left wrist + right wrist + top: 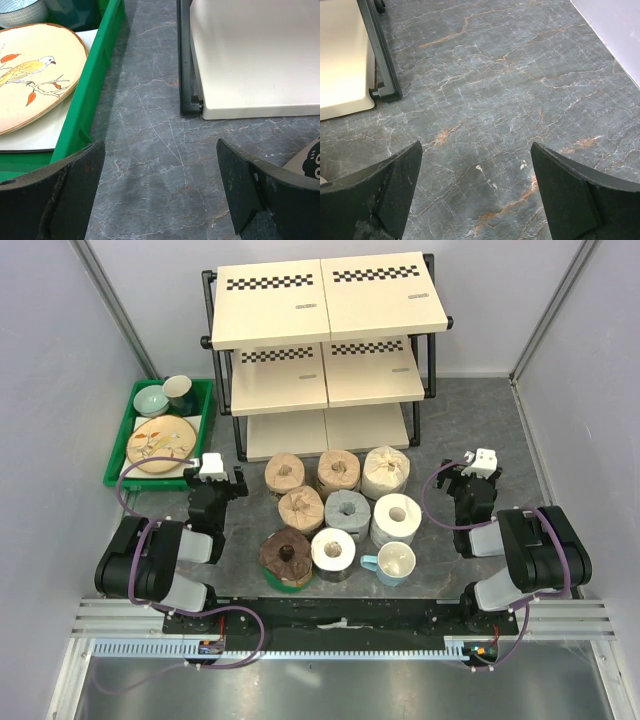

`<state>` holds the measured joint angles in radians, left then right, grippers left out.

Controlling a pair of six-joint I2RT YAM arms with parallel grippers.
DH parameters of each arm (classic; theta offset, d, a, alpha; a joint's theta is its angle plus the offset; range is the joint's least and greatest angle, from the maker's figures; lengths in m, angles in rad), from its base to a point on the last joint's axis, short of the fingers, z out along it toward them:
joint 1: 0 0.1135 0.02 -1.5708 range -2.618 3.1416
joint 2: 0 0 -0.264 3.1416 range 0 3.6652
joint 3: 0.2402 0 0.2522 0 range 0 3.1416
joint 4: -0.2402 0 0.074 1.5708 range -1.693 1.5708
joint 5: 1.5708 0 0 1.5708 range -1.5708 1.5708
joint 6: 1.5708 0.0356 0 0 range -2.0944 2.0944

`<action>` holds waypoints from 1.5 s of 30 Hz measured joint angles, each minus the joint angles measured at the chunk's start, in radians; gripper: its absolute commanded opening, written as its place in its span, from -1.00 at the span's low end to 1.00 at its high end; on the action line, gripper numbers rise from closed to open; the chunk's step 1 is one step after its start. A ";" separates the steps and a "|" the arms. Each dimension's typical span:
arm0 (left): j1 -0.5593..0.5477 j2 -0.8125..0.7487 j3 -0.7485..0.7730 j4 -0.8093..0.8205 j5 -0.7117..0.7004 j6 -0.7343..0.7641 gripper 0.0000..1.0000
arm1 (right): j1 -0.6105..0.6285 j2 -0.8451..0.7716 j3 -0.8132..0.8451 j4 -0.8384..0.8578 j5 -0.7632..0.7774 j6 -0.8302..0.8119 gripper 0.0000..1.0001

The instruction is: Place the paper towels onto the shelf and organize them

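Note:
Several paper towels stand upright in a cluster on the grey marbled table in front of the shelf point(325, 300). Among them are tan rolls point(285, 473), a cream roll point(386, 472), a grey roll point(347, 510), a white roll point(396, 519) and a dark brown roll point(287, 556). The three-tier shelf is bare, and its bottom board point(250, 60) shows ahead in the left wrist view. My left gripper point(215, 480) point(160, 150) hovers open over bare table, left of the cluster. My right gripper point(468, 472) point(476, 150) is open too, right of the cluster. Neither holds anything.
A green tray point(118, 455) point(95, 80) with a bird-painted plate point(35, 75) and bowls sits left of the shelf. A white mug point(392, 563) with a blue handle stands at the cluster's near right. Walls close in on both sides. The shelf's black foot point(385, 85) lies ahead-left of the right gripper.

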<state>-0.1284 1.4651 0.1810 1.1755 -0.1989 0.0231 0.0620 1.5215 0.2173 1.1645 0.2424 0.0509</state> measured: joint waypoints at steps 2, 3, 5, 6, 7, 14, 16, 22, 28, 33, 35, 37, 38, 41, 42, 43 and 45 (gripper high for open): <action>0.000 0.000 0.000 0.000 0.000 0.000 0.99 | 0.001 0.000 0.000 0.000 0.000 0.000 0.96; 0.000 0.000 0.000 0.000 0.000 0.000 0.99 | 0.001 0.000 0.000 0.000 0.000 0.000 0.96; 0.000 0.000 0.000 0.000 0.000 0.000 0.99 | 0.001 0.000 0.000 0.000 0.000 0.000 0.96; 0.000 0.000 0.000 0.000 0.000 0.000 0.99 | 0.001 0.000 0.000 0.000 0.000 0.000 0.96; 0.000 0.000 0.000 0.000 0.000 0.000 0.99 | 0.001 0.000 0.000 0.000 0.000 0.000 0.96; 0.005 0.000 0.002 -0.002 0.000 0.000 0.99 | 0.001 0.000 0.000 0.000 0.000 0.000 0.96; 0.006 0.000 0.002 -0.001 0.000 0.000 0.99 | 0.002 -0.001 0.006 -0.014 -0.006 -0.003 0.96; 0.007 -0.061 0.009 -0.070 -0.012 0.000 0.99 | 0.008 -0.136 0.100 -0.253 -0.004 -0.001 0.96; 0.006 -0.255 0.110 -0.329 -0.056 -0.058 0.99 | 0.009 -0.314 0.155 -0.400 0.040 0.096 0.96; 0.004 -0.366 0.166 -0.530 -0.084 -0.174 0.99 | 0.009 -0.353 0.294 -0.679 0.075 0.244 0.96; 0.003 -0.397 0.183 -0.608 -0.084 -0.218 0.99 | 0.009 -0.384 0.328 -0.767 0.079 0.280 0.96; 0.003 -0.428 0.200 -0.680 -0.082 -0.256 0.99 | 0.009 -0.440 0.335 -0.842 0.080 0.301 0.96; 0.003 -0.449 0.204 -0.714 -0.080 -0.277 0.99 | 0.010 -0.472 0.336 -0.877 0.081 0.309 0.96; 0.002 -0.507 0.206 -0.779 -0.078 -0.329 0.99 | 0.010 -0.548 0.354 -0.989 0.101 0.332 0.96; 0.002 -0.526 0.207 -0.799 -0.061 -0.351 0.99 | 0.010 -0.561 0.370 -1.037 0.121 0.345 0.96; 0.002 -0.534 0.208 -0.809 -0.050 -0.363 0.99 | 0.010 -0.567 0.386 -1.075 0.137 0.355 0.96; 0.002 -0.538 0.217 -0.835 -0.003 -0.392 0.99 | 0.010 -0.567 0.430 -1.167 0.189 0.373 0.96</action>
<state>-0.1265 0.9268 0.3985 0.3405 -0.2016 -0.3691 0.0719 0.9546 0.6472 -0.0025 0.4313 0.4244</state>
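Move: Roughly 16 cm to the left hand's right and about level with it ahead stands the nearest brown paper-towel roll, its middle a few cm lower; another brown roll is some 19 cm right and 7 cm back, and the green tray lies about 12 cm left and 9 cm ahead. From the right hand, the white-wrapped roll is around 19 cm left, level ahead, with the bare white roll some 16 cm left and 10 cm back. Rising off their low starting poses beside the rolls, both empty hands go up, the left about 8 cm and the right some 12 cm, each easing back 2 to 3 cm towards the end. The left rolls about 20 degrees, its left side dropping; the right rolls the other way nearly as far and swings some 15 degrees clockwise. Both grippers stay wide open, touching nothing. ##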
